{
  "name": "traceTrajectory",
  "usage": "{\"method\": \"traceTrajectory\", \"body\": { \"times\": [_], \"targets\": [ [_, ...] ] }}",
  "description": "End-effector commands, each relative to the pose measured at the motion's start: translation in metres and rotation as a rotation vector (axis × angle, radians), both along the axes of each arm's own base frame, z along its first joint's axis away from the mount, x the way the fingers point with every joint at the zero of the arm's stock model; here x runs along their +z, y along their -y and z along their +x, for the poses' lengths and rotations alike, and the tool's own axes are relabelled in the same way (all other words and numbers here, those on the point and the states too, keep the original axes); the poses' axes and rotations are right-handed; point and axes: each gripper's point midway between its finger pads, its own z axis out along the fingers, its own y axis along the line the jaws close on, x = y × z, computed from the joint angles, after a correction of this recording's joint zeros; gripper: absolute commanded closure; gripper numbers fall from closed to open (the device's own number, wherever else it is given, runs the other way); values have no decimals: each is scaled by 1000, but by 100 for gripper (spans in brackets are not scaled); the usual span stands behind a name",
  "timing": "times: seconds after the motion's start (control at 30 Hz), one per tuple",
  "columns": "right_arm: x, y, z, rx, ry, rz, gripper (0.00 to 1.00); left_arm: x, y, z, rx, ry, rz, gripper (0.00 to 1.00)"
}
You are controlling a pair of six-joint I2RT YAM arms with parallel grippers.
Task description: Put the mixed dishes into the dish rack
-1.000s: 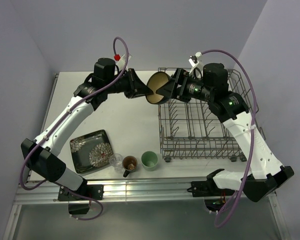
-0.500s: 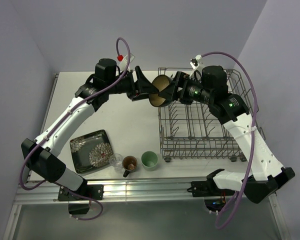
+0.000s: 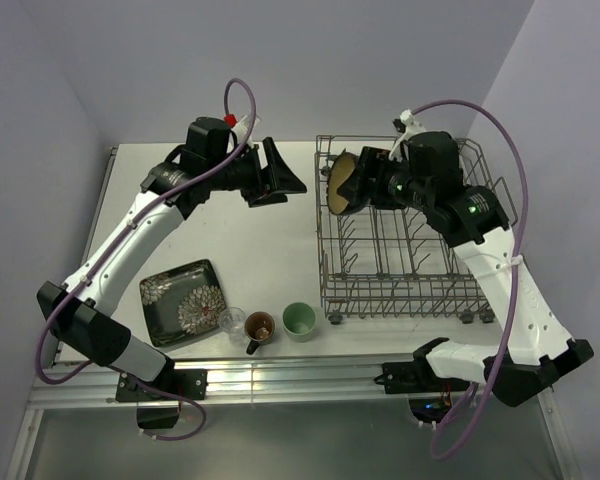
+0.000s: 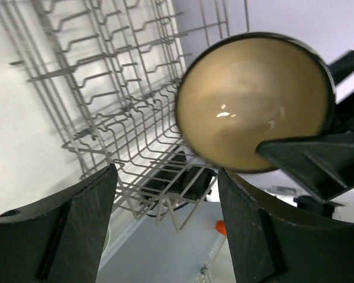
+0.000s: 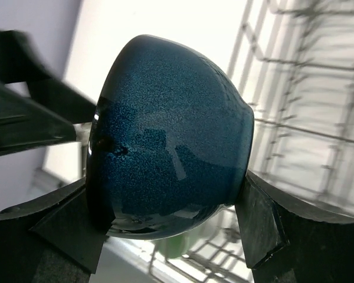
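Note:
My right gripper [image 3: 354, 186] is shut on the dark bowl [image 3: 341, 183], which is tipped on its side over the back left corner of the dish rack [image 3: 400, 262]. Its tan inside faces left. In the right wrist view the bowl's blue-black outside [image 5: 165, 159] sits between both pads. My left gripper [image 3: 286, 175] stands open and empty just left of the rack, apart from the bowl [image 4: 253, 106]. The square black floral plate [image 3: 183, 300], small clear glass [image 3: 232, 321], brown mug [image 3: 259, 327] and pale green cup [image 3: 299, 320] stand on the table at the front.
The white table [image 3: 280, 235] ends at a metal rail along its near edge. Purple walls close in behind and on both sides. The rack's upright tines [image 4: 106, 88] lie below and beside the bowl.
My left gripper has opened and let go of the bowl. The right gripper has carried the bowl rightward over the rack's back left corner.

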Motion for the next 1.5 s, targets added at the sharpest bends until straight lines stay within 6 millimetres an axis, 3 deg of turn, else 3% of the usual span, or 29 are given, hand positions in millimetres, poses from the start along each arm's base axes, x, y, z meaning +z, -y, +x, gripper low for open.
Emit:
{"method": "traceTrajectory", "body": {
  "times": [0.0,0.2,0.23,0.3,0.33,0.37,0.43,0.63,0.73,0.97,1.27,1.43,1.47],
  "targets": [
    [64,35,14,-128,231,-56,100,22,-18,4,55,97,73,26],
    [61,82,28,-266,232,-259,100,18,-31,-1,109,116,92,28],
    [59,89,30,-269,239,-306,100,7,-33,-3,114,100,104,28],
    [51,108,34,-327,217,-399,100,12,-39,-10,130,129,91,28],
    [51,117,36,-348,218,-447,100,1,-41,-12,130,122,108,28],
    [48,124,36,-362,211,-491,100,7,-44,-17,129,153,96,28],
    [39,145,37,-422,199,-604,100,-9,-48,-24,118,161,130,28],
    [18,195,19,-535,100,-903,100,-37,-59,-49,61,191,158,28],
    [8,212,10,-566,36,-1027,100,-38,-59,-56,30,237,167,28],
    [-10,226,11,-549,-60,-1245,100,-37,-40,-61,-67,275,171,28],
    [-43,220,44,-428,-160,-1417,100,-54,-31,-52,-103,262,192,28],
    [-45,201,63,-420,-159,-1280,100,-66,-27,-41,-113,249,205,29],
    [-38,199,61,-481,-161,-1199,100,-61,-26,-36,-108,259,205,29]
  ]
}}
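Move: Down at the rack's right-hand end, where the held bowl is bound, lies a spot about 35 cm right of the right hand, 15 cm ahead and 25 cm below. The rack's middle is some 15 cm to that hand's right, 14 cm ahead and 25 cm below. From the empty left hand, the green cup is roughly 12 cm back, straight below by 28 cm; the brown mug is 14 cm back and 10 cm left. Carrying the bowl across the rack, the right hand sweeps about 22 cm right, rising slightly, then sinking to 7 cm below its start and edging forward; it rolls some 80 degrees, left side down, until its fingers point forward-right and down. Near the end its wide grip shuts empty. The left hand, still open, sinks 8 cm and draws back 5 towards the green cup, swinging left and partly returning. ##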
